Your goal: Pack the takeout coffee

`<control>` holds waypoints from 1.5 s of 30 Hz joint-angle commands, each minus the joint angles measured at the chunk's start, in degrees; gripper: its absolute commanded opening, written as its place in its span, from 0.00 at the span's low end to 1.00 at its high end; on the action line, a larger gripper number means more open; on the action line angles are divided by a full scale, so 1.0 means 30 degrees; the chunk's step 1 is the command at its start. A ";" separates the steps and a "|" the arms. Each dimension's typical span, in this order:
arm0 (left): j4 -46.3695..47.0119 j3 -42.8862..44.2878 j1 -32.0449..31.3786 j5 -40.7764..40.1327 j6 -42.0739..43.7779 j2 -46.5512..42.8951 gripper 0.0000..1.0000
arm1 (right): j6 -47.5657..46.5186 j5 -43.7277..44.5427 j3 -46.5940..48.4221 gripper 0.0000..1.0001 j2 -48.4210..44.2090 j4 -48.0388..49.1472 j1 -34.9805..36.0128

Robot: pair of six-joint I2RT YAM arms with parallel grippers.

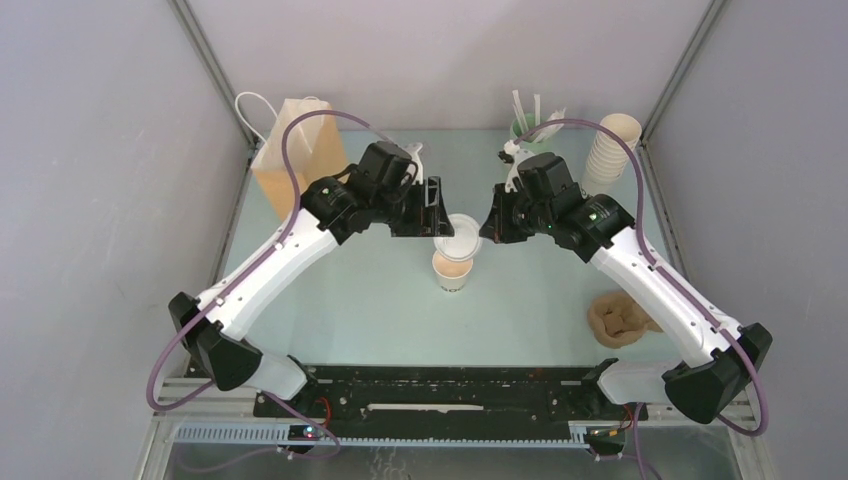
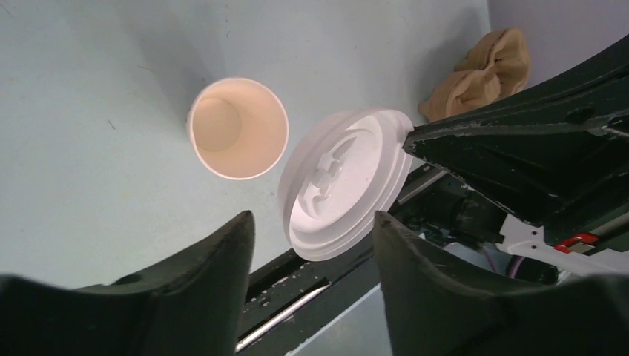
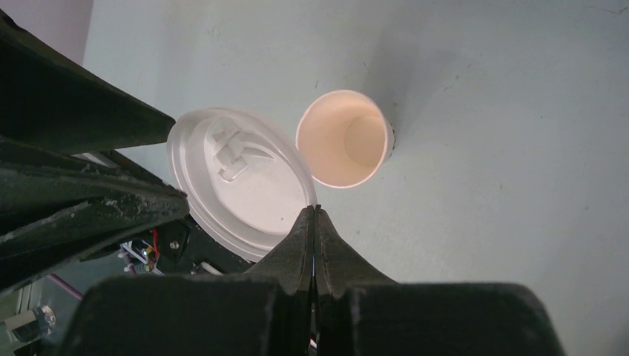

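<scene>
A small cream paper cup [image 1: 452,270] stands lidless and upright mid-table; it looks empty in the wrist views [image 2: 237,127] [image 3: 343,139]. A round white plastic lid [image 1: 463,228] hangs tilted in the air just above and beside it. My right gripper [image 1: 490,225] is shut on the lid's rim [image 3: 237,178], its fingertips pinched together at the edge [image 3: 314,211]. My left gripper [image 1: 432,210] is open, its two fingers either side of the lid's near edge [image 2: 345,178] without touching it [image 2: 313,222].
A brown paper bag [image 1: 295,150] with white handles stands at the back left. A tall stack of lidless cups [image 1: 610,150] and a green cup of white sticks [image 1: 530,125] stand at the back right. A moulded brown cup carrier lies front right.
</scene>
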 commanded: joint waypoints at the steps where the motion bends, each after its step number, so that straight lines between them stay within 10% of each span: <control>1: -0.0081 0.0558 -0.0250 -0.1225 -0.0553 -0.0125 0.60 | 0.0172 0.0263 0.0693 0.00 -0.0139 -0.0299 0.0345; 22: -0.1221 0.1513 -0.0781 -0.2953 -0.0541 0.0365 0.12 | -0.0296 0.0261 0.1817 0.00 0.0064 -0.0982 0.1062; 28: 0.0711 0.0849 0.0043 0.0744 -0.0710 -0.0403 0.00 | 0.0115 -0.2297 0.3982 0.55 -0.0196 -0.2964 0.0238; 35: 1.6557 -0.5363 0.3313 0.9388 -0.9626 -0.3683 0.00 | 0.7522 -1.2794 0.2101 0.99 -0.3300 0.3495 -0.4947; 45: 3.7008 -0.6474 0.3868 1.0188 -2.4037 -0.1103 0.00 | 2.0508 -1.4527 -0.0961 1.00 -0.3000 1.9692 -0.5646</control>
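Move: Between the two hands hangs the white lid, its middle some 4 cm to the right of the left hand and about 1 cm back and 2 cm below. From the right hand, whose shut fingers still pinch its rim, it lies 4 cm to the left and 1 cm back. The open coffee cup stands 12 cm below the left hand, 5 cm back and 3 cm to its right. The green straw cup is roughly 23 cm ahead of the right hand, 12 cm to its right and 10 cm lower. Closing its part-open fingers fully onto the lid's near-side rim while sinking about 2 cm, the left hand takes over the lid; the right hand then opens wide and comes free. Both hands swing up some 20 cm, away from the cup, the right one also drawing back about 4 cm, and roll until their fingers point across at each other, nearly level. ##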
